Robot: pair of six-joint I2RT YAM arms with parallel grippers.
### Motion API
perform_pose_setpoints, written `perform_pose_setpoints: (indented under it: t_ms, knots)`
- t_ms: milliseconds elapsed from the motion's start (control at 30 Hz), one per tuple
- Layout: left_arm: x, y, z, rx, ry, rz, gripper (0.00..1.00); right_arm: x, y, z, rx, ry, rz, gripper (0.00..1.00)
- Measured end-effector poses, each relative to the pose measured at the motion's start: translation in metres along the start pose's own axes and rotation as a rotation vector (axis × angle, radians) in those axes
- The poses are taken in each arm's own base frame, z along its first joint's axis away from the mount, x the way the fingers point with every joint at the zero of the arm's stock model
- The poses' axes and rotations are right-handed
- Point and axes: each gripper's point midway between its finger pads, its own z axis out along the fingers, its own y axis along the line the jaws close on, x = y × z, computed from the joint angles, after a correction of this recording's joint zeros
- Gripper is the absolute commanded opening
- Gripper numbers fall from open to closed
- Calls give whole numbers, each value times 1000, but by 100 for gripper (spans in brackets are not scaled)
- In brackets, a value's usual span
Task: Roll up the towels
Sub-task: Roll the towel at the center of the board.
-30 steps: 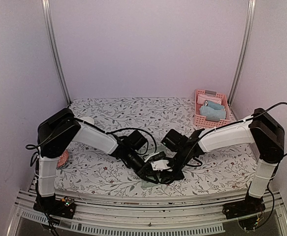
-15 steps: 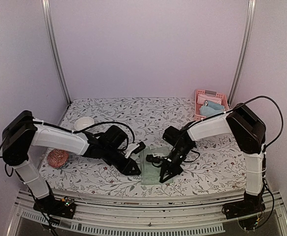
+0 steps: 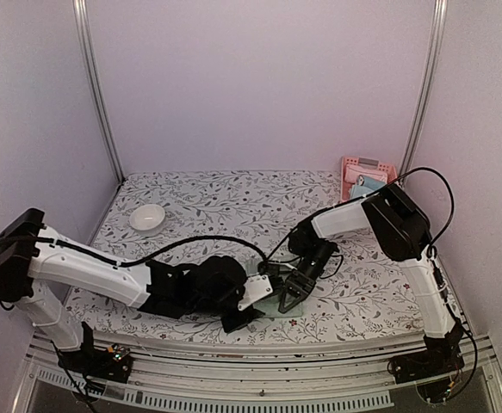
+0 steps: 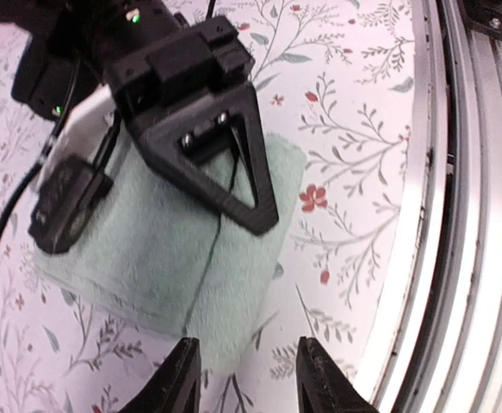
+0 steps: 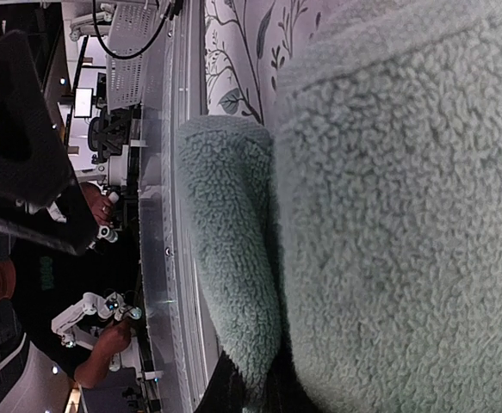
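The sage-green towel (image 4: pixel 160 258) lies flat near the table's front edge, seen in the top view (image 3: pixel 270 307) between the two arms. My right gripper (image 3: pixel 287 298) rests on it from the far side. In the right wrist view its fingers (image 5: pixel 233 391) pinch a raised fold of the green terry (image 5: pixel 233 284), so that gripper (image 5: pixel 259 391) is shut on the towel. My left gripper (image 4: pixel 246 383) hovers open just off the towel's near corner, with the corner's tip seen between its fingertips. The light blue towel (image 3: pixel 359 190) lies in the pink basket (image 3: pixel 367 165).
A white bowl (image 3: pixel 147 216) stands at the back left. The pink basket sits at the back right, partly behind the right arm. The metal rail (image 4: pixel 461 215) of the table's front edge runs close beside the left gripper.
The left arm has risen a little at the towel's near corner, and its jaws have opened wider. The right gripper stays shut on the towel, while its arm has leaned further over the table.
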Motion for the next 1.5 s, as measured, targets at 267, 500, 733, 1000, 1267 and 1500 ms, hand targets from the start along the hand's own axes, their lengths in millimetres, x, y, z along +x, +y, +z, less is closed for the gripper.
perform_pose_setpoints:
  t_ms: [267,500,733,1000,1267,1500]
  knots:
    - [-5,-4,44,-48,88,245,41,7,1,-4,-27,6,55,6]
    - [13,-6,71,-50,165,320,30,7,2,-5,-39,7,69,8]
    - [11,-7,72,-44,162,333,9,8,3,-5,-41,10,79,25]
    - [10,-25,69,72,166,294,6,15,13,-25,14,23,47,32]
    - [8,-43,65,289,201,145,7,4,54,-156,375,-281,-205,32]
    - [-6,-35,86,541,223,-121,7,49,94,-144,672,-310,-467,34]
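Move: Close under the left hand, the towel's rolled near edge has its middle about 5 cm to the right, 2 cm ahead and 7 cm below. The right gripper already pinches that roll some 2 cm right of its middle. The towel's flat part lies with its middle roughly 8 cm ahead of the roll. From the right hand, the roll's middle is about 2 cm to the left, level with the fingertips; the flat part stretches ahead. Sinking about 6 cm and reaching right, the left hand closes its open fingers on the roll beside the right gripper, which keeps its pinch until then. The right fingers open and lift away up and right, swinging to point down. Left then draws the roll back about 3.5 cm, eases forward and right, and swings its fingertips some 40 degrees towards the base. ##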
